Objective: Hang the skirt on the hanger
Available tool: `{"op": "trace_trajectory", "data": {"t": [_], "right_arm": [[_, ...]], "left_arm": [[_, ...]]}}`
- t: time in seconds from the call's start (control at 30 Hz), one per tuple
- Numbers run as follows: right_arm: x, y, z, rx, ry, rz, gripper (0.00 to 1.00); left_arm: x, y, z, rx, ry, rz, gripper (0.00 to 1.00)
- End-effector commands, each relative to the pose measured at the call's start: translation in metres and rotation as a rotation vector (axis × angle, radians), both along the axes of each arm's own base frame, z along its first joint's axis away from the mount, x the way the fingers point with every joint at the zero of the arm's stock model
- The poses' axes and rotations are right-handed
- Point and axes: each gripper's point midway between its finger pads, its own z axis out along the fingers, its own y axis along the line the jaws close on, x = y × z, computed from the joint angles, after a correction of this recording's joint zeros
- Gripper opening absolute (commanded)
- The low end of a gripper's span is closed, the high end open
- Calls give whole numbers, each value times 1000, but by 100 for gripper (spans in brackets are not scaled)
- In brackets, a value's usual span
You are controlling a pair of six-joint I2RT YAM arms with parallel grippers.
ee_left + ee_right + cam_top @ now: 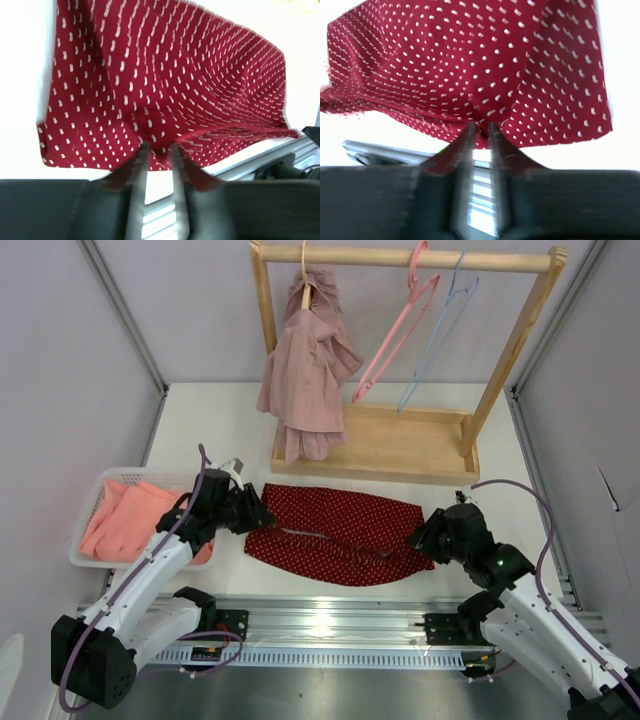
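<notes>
The red skirt (335, 530) with white dots lies flat on the white table in front of the wooden rack. My left gripper (258, 512) sits at its left end and my right gripper (420, 537) at its right end. In the left wrist view the skirt (165, 75) spreads beyond my gripper (159, 147); the jaws stand slightly apart with the hem at their tips. The right wrist view shows the same: skirt (470, 65) ahead, gripper (480, 125) narrowly open at the hem. An empty pink hanger (395, 340) and a blue hanger (440, 330) hang on the rail.
The wooden rack (400, 257) stands at the back with its base board (400, 445) behind the skirt. A dusty-pink garment (305, 370) hangs at its left end. A white basket (90, 558) with orange cloth (130, 515) sits left. A metal rail (330, 625) runs along the near edge.
</notes>
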Motion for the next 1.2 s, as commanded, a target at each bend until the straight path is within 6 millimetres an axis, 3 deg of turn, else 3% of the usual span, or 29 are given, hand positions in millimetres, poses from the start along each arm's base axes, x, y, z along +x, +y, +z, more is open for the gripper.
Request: {"op": "trace_trajectory", "data": {"t": [0.0, 0.13, 0.23, 0.33, 0.37, 0.43, 0.47, 0.5, 0.6, 0.63, 0.67, 0.77, 0.83, 0.87, 0.93, 0.97, 1.0, 1.03, 1.07, 1.1, 1.17], "right_arm": [[6, -9, 2, 35, -15, -140, 46], [12, -5, 13, 24, -40, -114, 57], [19, -4, 25, 5, -64, -104, 60], [29, -5, 39, -14, -101, -108, 61], [35, -4, 54, -16, -134, -98, 61], [44, -1, 62, -29, -146, -89, 61], [49, 0, 74, -21, -165, -87, 61], [52, 1, 78, -29, -175, -74, 60], [61, 2, 90, -26, -200, -61, 58], [63, 1, 92, -26, -201, -60, 58], [67, -2, 94, -23, -205, -70, 57], [68, -2, 103, -4, -218, -46, 57], [68, -2, 102, -6, -215, -38, 57], [68, -3, 101, -6, -212, -38, 57], [66, -1, 98, -2, -204, -27, 57], [66, -1, 97, -1, -205, -28, 57], [66, -2, 97, -2, -205, -31, 57], [66, -2, 96, -1, -205, -29, 57], [66, -3, 96, -2, -205, -30, 57], [66, -2, 97, 1, -209, -28, 57], [63, 2, 96, 18, -199, -3, 56]], "left_arm": [[-9, -7, -3, -41, 9, 2, 47], [-11, -2, 10, -21, -42, -8, 58], [-6, -2, 34, -7, -105, -32, 58], [1, -9, 71, -19, -199, -95, 56], [4, -12, 91, -24, -247, -108, 55], [14, -17, 144, -28, -389, -129, 55], [12, -25, 156, -28, -419, -156, 54], [13, -29, 208, -46, -541, -167, 55], [17, -50, 243, 1, -630, -202, 55], [19, -50, 295, -29, -748, -169, 55], [19, -69, 300, -33, -760, -217, 55], [30, -81, 367, -50, -931, -189, 55], [38, -90, 389, -37, -1026, -207, 56], [35, -94, 426, -91, -1132, -205, 56], [60, -117, 425, -40, -1159, -237, 57], [59, -114, 457, -62, -1222, -209, 57], [85, -138, 438, -10, -1193, -244, 57], [87, -144, 452, -18, -1224, -251, 58], [98, -154, 447, -1, -1216, -264, 58], [101, -158, 456, 5, -1233, -274, 58], [128, -183, 445, 31, -1211, -294, 58]]}}
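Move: From the left gripper the pink hanger on the rack lies some 18 cm ahead, 24 cm to the right and about 34 cm up. On the same rod the blue hanger is about 31 cm right and 19 cm ahead, and the pink skirt about 9 cm right and 19 cm ahead. The dotted skirt's middle is 16 cm right, 2 cm back. From the right gripper that middle is 15 cm left, level; the pink hanger is 22 cm ahead, 8 cm left, 34 cm above. Finish opening both grippers to let the dotted skirt go, then raise the left one about 45 cm off the table, veering right and finally forward towards the pink hanger, swinging its fingers up from pointing down by nearly 70 degrees, still open. Lift the right gripper clear too, 8 cm up and 6 cm forward, and hold it open above the skirt's right end. ##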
